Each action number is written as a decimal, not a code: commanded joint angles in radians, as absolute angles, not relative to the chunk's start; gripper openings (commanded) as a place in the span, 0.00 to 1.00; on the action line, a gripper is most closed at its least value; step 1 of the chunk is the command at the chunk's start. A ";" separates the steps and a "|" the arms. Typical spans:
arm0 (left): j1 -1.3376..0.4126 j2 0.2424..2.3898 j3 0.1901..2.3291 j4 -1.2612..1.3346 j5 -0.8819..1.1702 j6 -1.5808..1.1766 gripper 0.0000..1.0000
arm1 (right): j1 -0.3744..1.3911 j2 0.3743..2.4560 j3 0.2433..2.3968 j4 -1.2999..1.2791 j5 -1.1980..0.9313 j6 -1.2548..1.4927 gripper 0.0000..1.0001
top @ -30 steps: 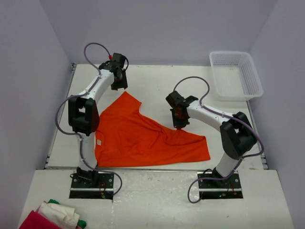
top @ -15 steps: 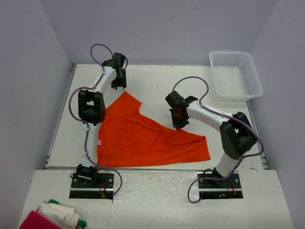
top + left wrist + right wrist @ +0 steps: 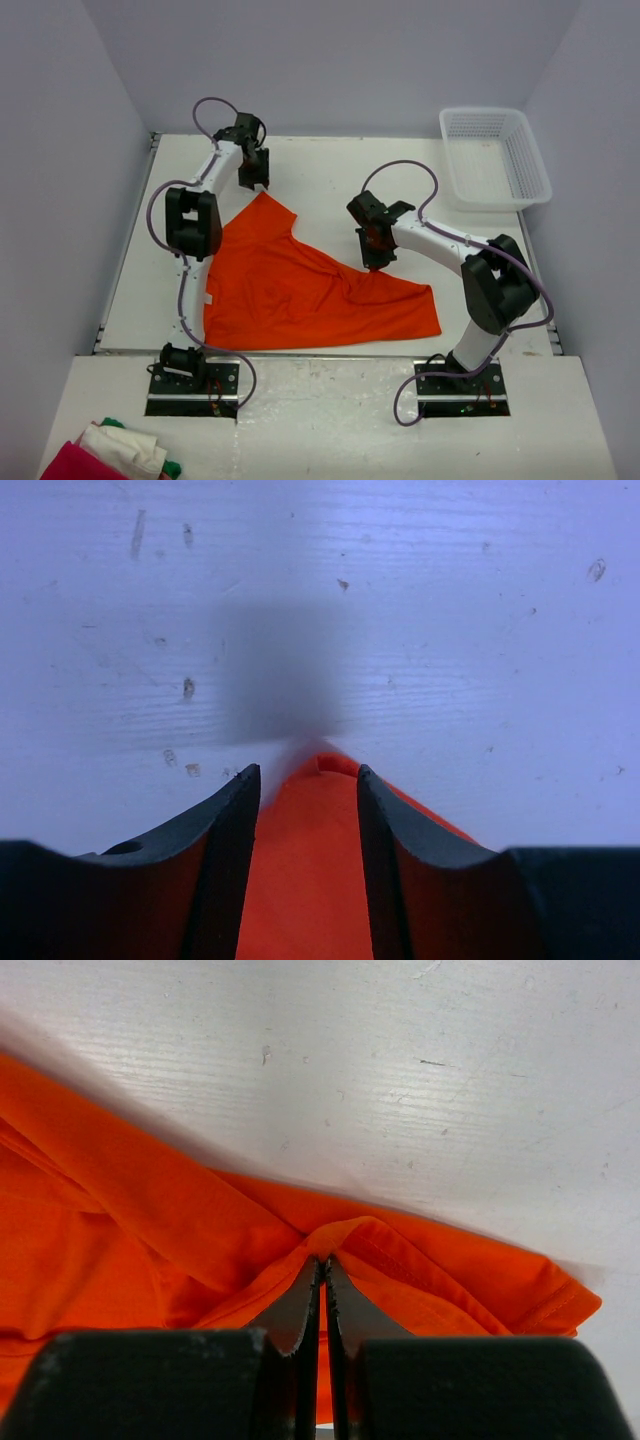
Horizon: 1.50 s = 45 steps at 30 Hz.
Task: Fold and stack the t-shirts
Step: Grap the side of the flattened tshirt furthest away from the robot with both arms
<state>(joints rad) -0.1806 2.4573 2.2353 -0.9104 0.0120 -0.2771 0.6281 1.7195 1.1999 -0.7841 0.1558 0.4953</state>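
Note:
One orange t-shirt point(image 3: 290, 290) lies loosely spread on the white table, with one corner pointing to the far left and a ridge pulled up toward the right. My left gripper point(image 3: 256, 185) is open over that far corner. In the left wrist view the corner of the shirt point(image 3: 300, 880) lies between the open gripper's point(image 3: 305, 770) two fingers. My right gripper point(image 3: 374, 263) is shut on a raised fold of the shirt's far edge. The right wrist view shows the cloth point(image 3: 150, 1210) pinched at the tips of the shut gripper point(image 3: 323, 1260).
A white plastic basket point(image 3: 495, 155) stands at the back right corner. A red, white and green cloth pile point(image 3: 110, 455) lies on the near shelf at the bottom left. Bare table point(image 3: 330, 170) lies beyond the shirt.
My left arm has swung its elbow inward and its gripper has come down and shifted slightly to the right, above the shirt's corner. The right arm and its pinched fold have not moved.

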 commanded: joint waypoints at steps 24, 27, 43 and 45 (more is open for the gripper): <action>-0.193 2.482 2.149 -0.865 0.100 -0.229 0.16 | 0.630 1.698 1.210 -0.770 0.152 0.491 0.00; -0.198 2.465 2.135 -0.862 0.092 -0.232 0.00 | 0.629 1.703 1.221 -0.775 0.153 0.497 0.00; -0.268 2.148 1.931 -0.845 -0.116 -0.325 0.00 | 0.569 1.717 1.364 -0.882 0.347 0.491 0.00; -0.272 2.119 1.902 -0.841 -0.135 -0.330 0.00 | 0.548 1.718 1.379 -0.891 0.360 0.480 0.00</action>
<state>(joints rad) -0.2676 2.2337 1.9270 -0.8551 -0.0753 -0.3038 0.5720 1.7264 1.3304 -0.8562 0.2958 0.4950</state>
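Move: Just back of and below the open left fingers is the far-left corner of the t-shirt, about 2 cm to the right, 1 cm back and 3 cm down; the sleeve's inner corner sits some 10 cm right and 8 cm back. The right hand already pinches the far edge; from it the far-left corner is roughly 24 cm ahead and 28 cm left, and the shirt's right end corner about 13 cm right and 4 cm back. Dipping about 2 cm onto the t-shirt's far-left corner while edging right nearly as far, the left hand shuts its fingers and pinches the far edge, then draws it back some 5 cm towards the base, rising at the end. The right hand keeps its pinch, holding still until late, then carries its part of the edge forward and up, drifting slightly right. ##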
